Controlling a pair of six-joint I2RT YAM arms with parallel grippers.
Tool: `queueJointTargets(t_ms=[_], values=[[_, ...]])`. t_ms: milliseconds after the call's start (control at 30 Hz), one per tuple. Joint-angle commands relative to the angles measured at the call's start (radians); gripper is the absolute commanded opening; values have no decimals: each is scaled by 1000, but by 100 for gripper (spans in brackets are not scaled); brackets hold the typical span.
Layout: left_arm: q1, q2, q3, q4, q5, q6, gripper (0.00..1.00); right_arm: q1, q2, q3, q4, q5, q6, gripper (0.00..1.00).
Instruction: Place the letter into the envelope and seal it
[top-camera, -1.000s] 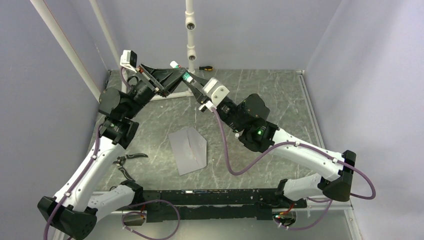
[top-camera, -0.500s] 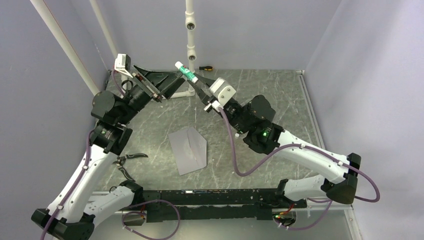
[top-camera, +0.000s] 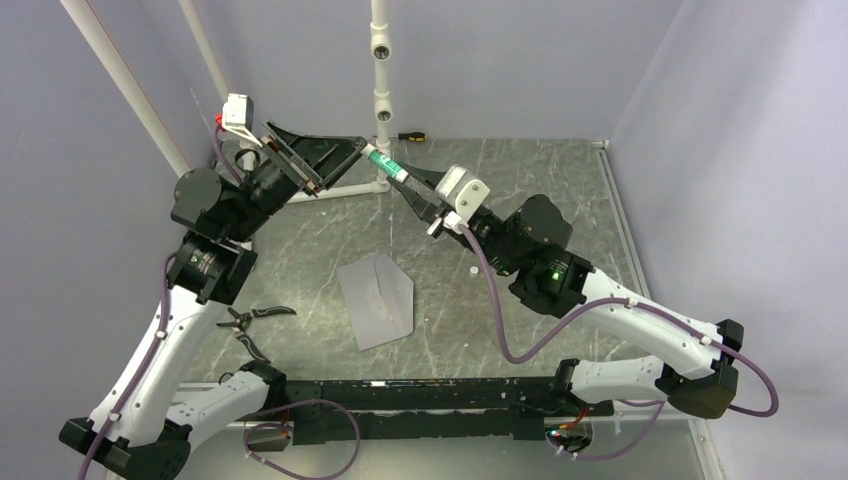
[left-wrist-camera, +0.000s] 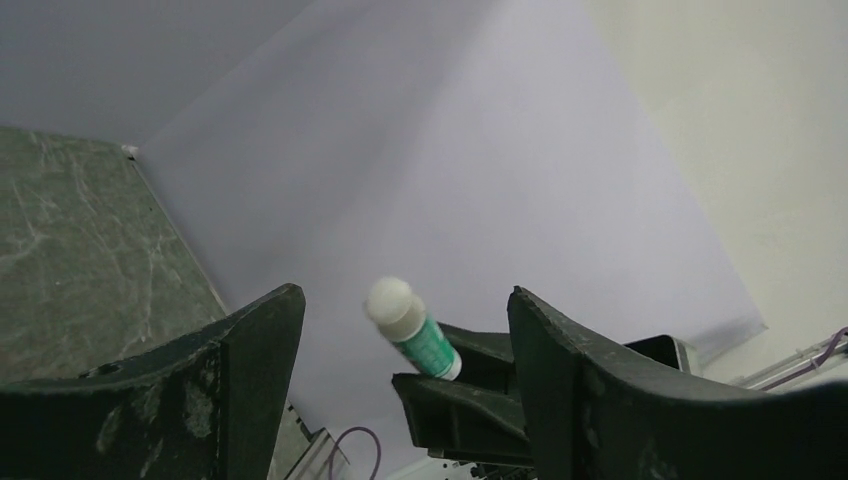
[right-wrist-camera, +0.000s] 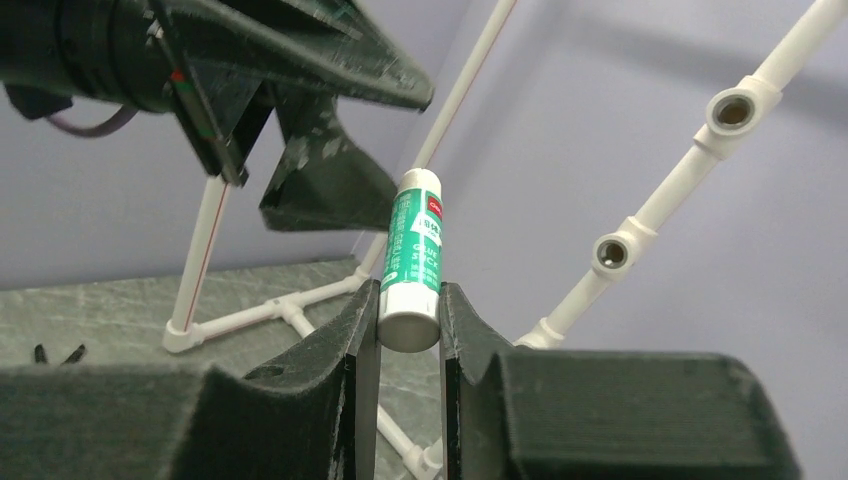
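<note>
The light grey envelope (top-camera: 377, 298) lies flat on the table between the two arms. The letter is not in view. My right gripper (top-camera: 408, 183) (right-wrist-camera: 408, 300) is raised over the back of the table and shut on the bottom end of a green-and-white glue stick (top-camera: 383, 161) (right-wrist-camera: 415, 255). The stick points up and left towards my left gripper (top-camera: 345, 160) (left-wrist-camera: 400, 300). That gripper stands open, its two fingers wide on either side of the stick's white top (left-wrist-camera: 392, 303) without touching it.
A white pipe frame (top-camera: 380, 60) stands at the back, with a screwdriver (top-camera: 410, 135) lying behind it. Black pliers (top-camera: 255, 320) lie by the left arm. Grey walls close in the table on the left, back and right.
My left gripper opened and let go of the glue stick's top, but stayed about where it was. My right arm shifted right and lowered, still holding the stick.
</note>
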Motion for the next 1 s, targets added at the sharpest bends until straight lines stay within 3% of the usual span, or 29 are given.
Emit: queueJointTargets(t_ms=[0,300,500,600,700,967], values=[[5,32,108,-52,68,98,77,0,-26,14,-30,-36,15,0],[5,57,79,-18,131,17,63,0,-23,21,-29,-39,9,0],[5,54,85,-42,128,10,74,0,-30,14,4,-35,15,0],[5,54,86,-36,134,-3,74,0,-26,19,3,-36,15,0],[5,58,79,-20,148,-28,64,0,-16,22,5,-33,12,0],[5,67,90,-44,181,-61,24,-2,2,25,40,-16,13,0]])
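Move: The glue stick, held out by the right hand, has its middle roughly 4 cm to the left hand's right and 2 cm back, about level. From the right hand, it lies about 2 cm ahead, 3 cm left and 2 cm up. Some 50 cm below the left hand are the envelope, about 4 cm back and straight under sideways, and a small white cap, 3 cm ahead and 20 cm right. The open left hand eases about 2 cm right and closes around the glue stick's free end, still held right. ##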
